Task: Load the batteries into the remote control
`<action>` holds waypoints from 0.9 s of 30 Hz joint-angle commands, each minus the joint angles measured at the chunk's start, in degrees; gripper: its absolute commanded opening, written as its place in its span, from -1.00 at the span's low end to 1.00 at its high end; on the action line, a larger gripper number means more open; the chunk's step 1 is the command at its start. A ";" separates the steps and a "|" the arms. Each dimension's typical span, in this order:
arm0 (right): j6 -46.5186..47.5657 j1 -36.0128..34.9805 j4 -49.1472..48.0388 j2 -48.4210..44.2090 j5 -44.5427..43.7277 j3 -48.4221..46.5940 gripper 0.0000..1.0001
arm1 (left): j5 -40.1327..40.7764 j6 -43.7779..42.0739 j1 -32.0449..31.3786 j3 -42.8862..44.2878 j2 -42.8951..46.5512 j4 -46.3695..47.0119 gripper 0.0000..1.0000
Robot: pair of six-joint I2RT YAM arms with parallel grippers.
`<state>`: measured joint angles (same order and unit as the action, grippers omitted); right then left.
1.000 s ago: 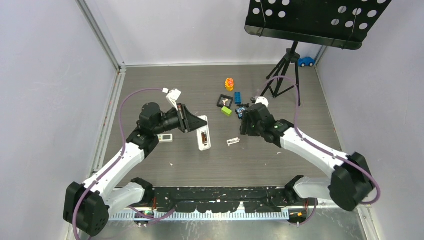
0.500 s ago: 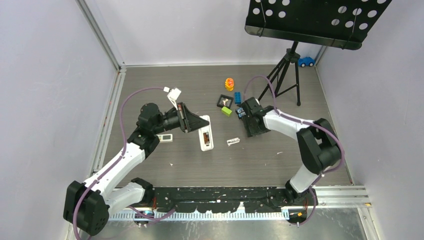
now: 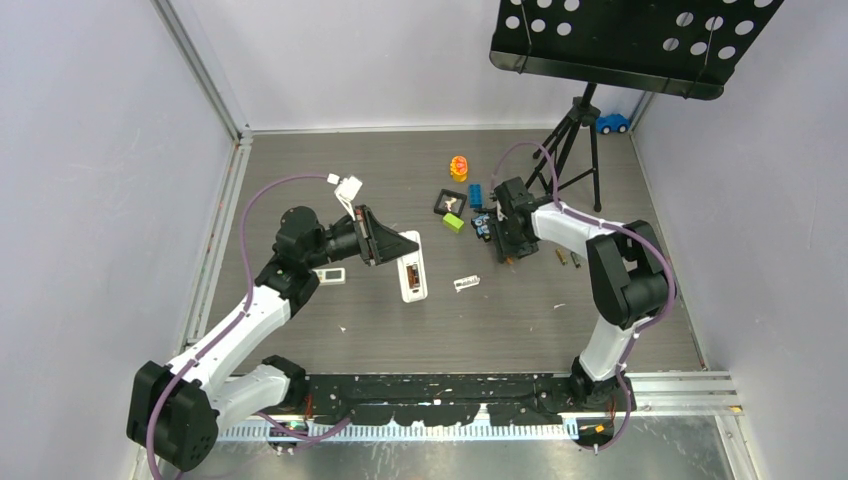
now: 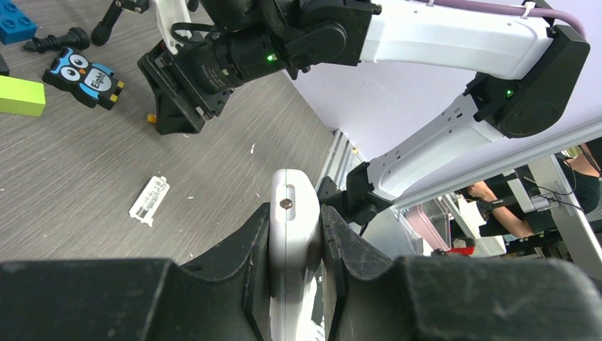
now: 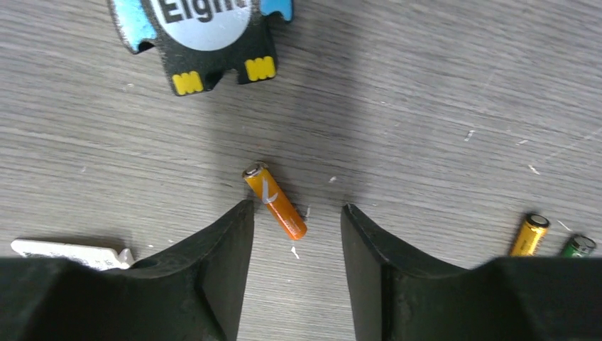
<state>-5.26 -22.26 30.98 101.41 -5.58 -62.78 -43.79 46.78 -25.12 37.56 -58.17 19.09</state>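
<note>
My left gripper (image 4: 296, 213) is shut on the white remote control (image 4: 294, 220), clamping its two faces near one end. From above, the remote (image 3: 410, 278) points toward the near side with its dark battery recess showing, and the left gripper (image 3: 385, 241) sits at its far end. My right gripper (image 5: 297, 213) is open just above the floor. An orange battery (image 5: 275, 200) lies slanted in front of the gap between its fingers, untouched. Two more batteries (image 5: 529, 234) (image 5: 578, 246) lie to the right. In the top view the right gripper (image 3: 505, 243) points down, with those two batteries (image 3: 567, 258) beside it.
A small white cover plate (image 3: 466, 284) lies between the arms. An owl tile (image 5: 206, 35), green block (image 3: 454, 222), blue brick (image 3: 476, 193), black frame (image 3: 450, 203) and yellow toy (image 3: 459, 167) crowd behind the right gripper. A tripod (image 3: 570, 150) stands back right; a slim white remote (image 3: 329, 275) lies left.
The right arm has lowered and turned its gripper, uncovering two batteries. The left arm and remote have not moved.
</note>
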 commanded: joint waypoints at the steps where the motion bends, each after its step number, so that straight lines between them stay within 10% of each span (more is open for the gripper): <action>1: 1.72 -0.14 -0.39 1.56 4.69 -0.83 -0.05 | -1.12 0.41 -0.19 0.14 -0.07 3.85 -1.00; 11: -5.44 -0.15 1.52 3.55 -0.91 -2.75 -0.84 | 5.01 0.97 -0.19 -0.03 0.46 0.73 -1.00; 18: -14.07 -4.21 -5.77 -8.05 -2.26 2.88 -0.88 | 18.80 5.33 -0.19 -4.25 1.96 4.19 -1.00; 27: -18.68 -13.34 -8.67 -28.84 11.14 5.83 -0.84 | 5.98 14.52 -0.19 -0.68 -12.54 13.27 -1.00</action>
<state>-19.66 -32.75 26.98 81.14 -2.81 -57.54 -31.59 55.42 -25.17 33.65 -65.87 23.68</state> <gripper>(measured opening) 0.142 0.271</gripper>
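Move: The loose orange battery lies almost between the right gripper's open fingers, about 1 cm ahead and 1 cm left at fingertip height. From that gripper the owl toy is some 9 cm ahead and 6 cm left, the white label 4 cm back and 10 cm left, the yellow battery level and 11 cm right. From the left gripper, which holds the remote, the orange battery is roughly 9 cm ahead, 23 cm right and 25 cm below. Ease the right gripper about 1 cm left and shut it on the orange battery, pinching it between the fingertips; then lift it some 10 cm, drawing left and a little back towards the remote and tilting the wrist. As the battery comes up, lower the left gripper about 5 cm and push it nearly as far forward, turning roughly 20 degrees, with the remote kept in its grip. ##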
